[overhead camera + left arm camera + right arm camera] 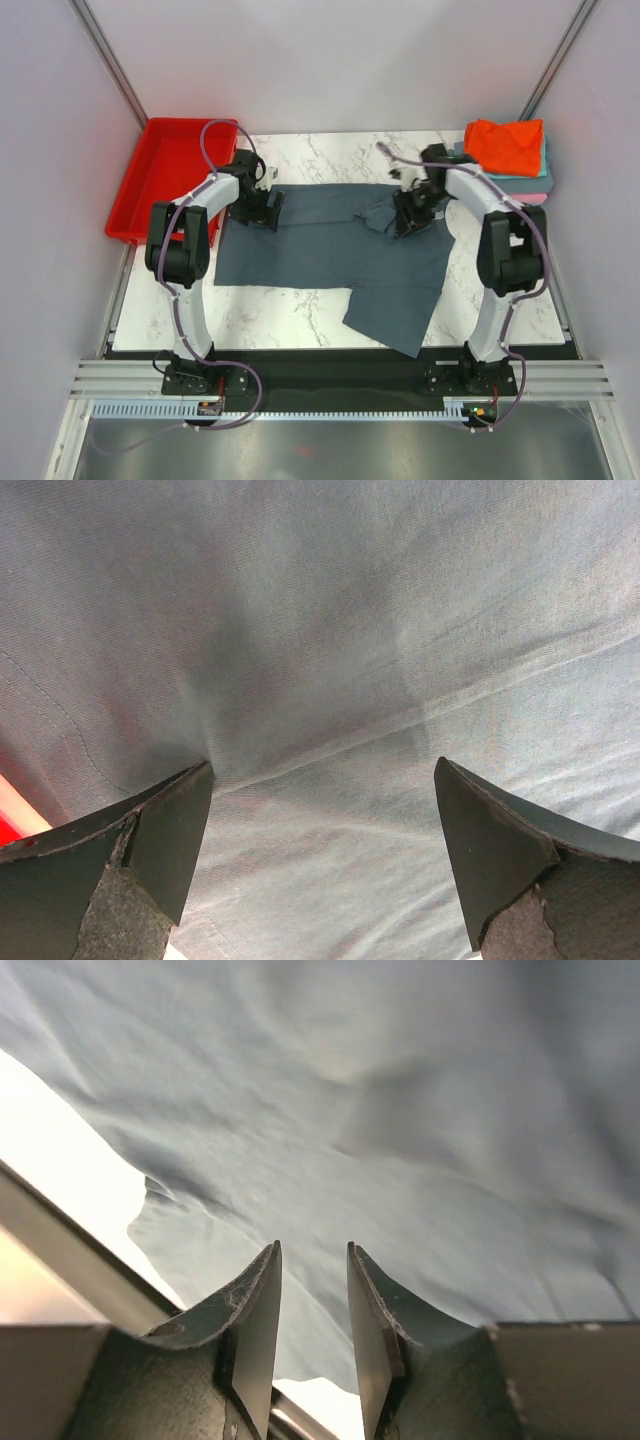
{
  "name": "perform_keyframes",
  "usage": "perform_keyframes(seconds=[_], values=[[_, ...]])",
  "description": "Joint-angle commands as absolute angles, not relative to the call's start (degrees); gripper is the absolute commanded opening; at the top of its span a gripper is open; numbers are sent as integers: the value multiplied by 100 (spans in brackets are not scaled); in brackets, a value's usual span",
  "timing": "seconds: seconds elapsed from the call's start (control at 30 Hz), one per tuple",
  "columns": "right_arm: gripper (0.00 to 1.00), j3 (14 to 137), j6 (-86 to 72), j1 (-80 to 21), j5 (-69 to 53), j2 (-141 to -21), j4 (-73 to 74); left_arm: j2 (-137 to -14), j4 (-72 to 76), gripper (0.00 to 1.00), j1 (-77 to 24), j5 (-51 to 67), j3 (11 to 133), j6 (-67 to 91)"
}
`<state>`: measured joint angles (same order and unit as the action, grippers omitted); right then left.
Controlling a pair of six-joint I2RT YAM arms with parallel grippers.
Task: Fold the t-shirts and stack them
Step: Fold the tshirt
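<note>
A large slate blue-grey t-shirt (330, 250) lies spread on the marble table (280, 320), one part hanging toward the front edge at the lower right. My left gripper (262, 210) is low over the shirt's upper left edge. Its jaws stand wide open over the cloth (320, 630), with nothing between them (325, 765). My right gripper (408, 215) is over a rumpled spot near the shirt's upper right. Its fingers (312, 1245) are a little apart above the cloth (400, 1110) and hold nothing. An orange-red t-shirt (505, 145) tops a stack at the back right.
A red plastic tray (165, 175) sits on the table's back left corner. Under the orange-red shirt lie teal and grey-blue layers (540, 172) and a pink edge (540, 198). White walls with metal posts close in the sides and back.
</note>
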<state>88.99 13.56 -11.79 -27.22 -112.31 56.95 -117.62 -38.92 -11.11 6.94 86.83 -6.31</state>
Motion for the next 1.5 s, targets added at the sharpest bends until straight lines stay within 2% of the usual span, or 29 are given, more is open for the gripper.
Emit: perform_keyframes(seconds=[0.0,0.2,0.47,0.87,1.47], values=[[40,8824,1011,-258,-4323,-10959,5731,-11760,-3858,99,-1151,580,8728,-791],[40,9166,686,509,-4658,-11784,5441,-11751,-3893,99,-1169,457,8640,-879],[39,10071,501,861,-4404,-12875,5256,-11628,-3902,99,-1292,176,8482,-1072],[39,9976,615,1257,-4052,-12770,5291,-11698,-3867,99,-1318,114,8481,-1107],[37,10327,624,1055,-4105,-13289,5247,-11725,-3876,99,-1336,97,8490,-1116]])
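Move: The spot the right hand goes for, the t-shirt's right-hand edge by the white tag, lies about 12 cm to its right, 9 cm ahead and 7 cm below. The shirt's turned-over flap lies some 8 cm ahead and 3 cm to the left, just as far down; the folded stack is roughly 20 cm ahead and 26 cm to the right, 4 cm lower. From the left hand, that tagged edge is about 38 cm to the right, nearly level fore and aft, and barely lower. Its fingertips end low at the t-shirt's tagged right edge, seeming to touch the cloth: the right hand swings about 12 cm right while reaching forward some 8 cm, rising slightly first, then sinking over 5 cm. It turns clockwise nearly 30 degrees, the fingers leaning further left and staying partly open. The left hand keeps its wide-open fingers resting on the shirt's left part. ##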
